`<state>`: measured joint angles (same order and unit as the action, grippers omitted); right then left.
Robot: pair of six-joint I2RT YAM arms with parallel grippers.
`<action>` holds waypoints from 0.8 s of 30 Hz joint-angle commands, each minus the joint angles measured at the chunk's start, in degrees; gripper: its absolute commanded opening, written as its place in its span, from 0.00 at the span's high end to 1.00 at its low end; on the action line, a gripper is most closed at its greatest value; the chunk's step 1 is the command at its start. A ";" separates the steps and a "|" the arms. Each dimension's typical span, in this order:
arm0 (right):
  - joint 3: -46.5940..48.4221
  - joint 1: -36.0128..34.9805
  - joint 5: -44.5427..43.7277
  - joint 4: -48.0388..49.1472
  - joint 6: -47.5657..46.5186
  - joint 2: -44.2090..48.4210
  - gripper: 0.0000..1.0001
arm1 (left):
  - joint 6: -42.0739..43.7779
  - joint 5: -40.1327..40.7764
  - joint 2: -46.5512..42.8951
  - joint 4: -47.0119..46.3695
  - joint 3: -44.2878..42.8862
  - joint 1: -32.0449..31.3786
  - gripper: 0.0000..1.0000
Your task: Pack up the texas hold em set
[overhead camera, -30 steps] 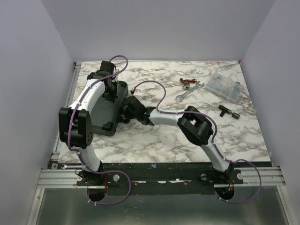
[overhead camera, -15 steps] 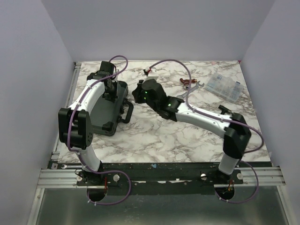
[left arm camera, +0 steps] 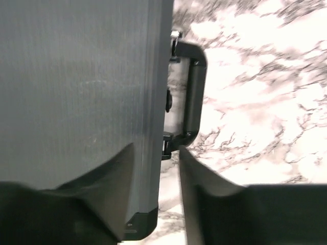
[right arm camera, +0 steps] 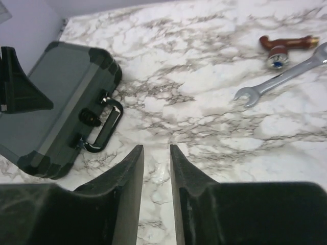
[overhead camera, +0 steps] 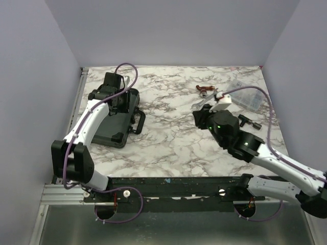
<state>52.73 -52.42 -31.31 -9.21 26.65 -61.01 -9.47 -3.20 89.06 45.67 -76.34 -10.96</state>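
The black briefcase (overhead camera: 113, 121) lies shut on the left of the marble table, its handle (overhead camera: 139, 122) pointing right. Chips, cards and discs are hidden inside it. My left gripper (overhead camera: 121, 102) hovers over the case's far right part. In the left wrist view it (left arm camera: 156, 153) is open, with one finger over the lid (left arm camera: 76, 92) and the other past the edge near the handle (left arm camera: 194, 97). My right gripper (overhead camera: 202, 118) is out over the middle of the table, well right of the case. Its fingers (right arm camera: 156, 153) stand a narrow gap apart, holding nothing. The case (right arm camera: 56, 102) also shows in the right wrist view.
A silver wrench (overhead camera: 206, 100) and a red-brown fitting (overhead camera: 204, 89) lie at the back centre-right. A clear compartment box (overhead camera: 245, 93) stands at the back right, with a small black T-shaped piece (overhead camera: 248, 121) in front of it.
My right arm has drawn back from the case's handle, rightward and upward. My left arm has shifted slightly but stays over the case.
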 commanded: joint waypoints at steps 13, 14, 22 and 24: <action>4.90 -0.05 -19.76 -33.11 2.03 30.14 0.22 | -4.34 -7.33 -43.27 -29.77 18.30 -2.13 0.21; 5.89 -0.07 -20.13 -33.39 1.88 30.70 0.15 | -4.68 -7.31 -45.64 -30.09 18.78 -2.14 0.19; 13.89 -0.05 -24.02 -30.49 -6.96 30.89 0.00 | -4.76 -3.24 -61.54 -27.23 19.28 -2.14 0.11; 15.96 -0.12 -25.37 -29.82 -9.01 30.29 0.00 | -4.42 -1.69 -64.42 -26.40 18.65 -2.14 0.09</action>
<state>65.08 -52.42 -51.51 -39.11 22.98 -29.87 -13.78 -8.36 29.56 18.04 -56.90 -12.88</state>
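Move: The closed case's middle lies roughly 6 cm to the left hand's left, level with it fore and aft and about 10 cm below; its handle is some 6 cm to that hand's right, level ahead and 12 cm below. From the right hand, the case is about 8 cm ahead, 39 cm left and 22 cm below. The wrench lies 20 cm ahead and 3 cm right of that hand, the T-handle tool 9 cm ahead and 24 cm right, both about 26 cm below. With neither hand touching the case any more, both retreat from it. The left rises about 26 cm and draws back some 14, tipping its fingers up by over 60 degrees to nearly level and opening wide. The right sweeps about 19 cm to the right, climbing and easing back, turns roughly 20 degrees clockwise, and opens fully. ##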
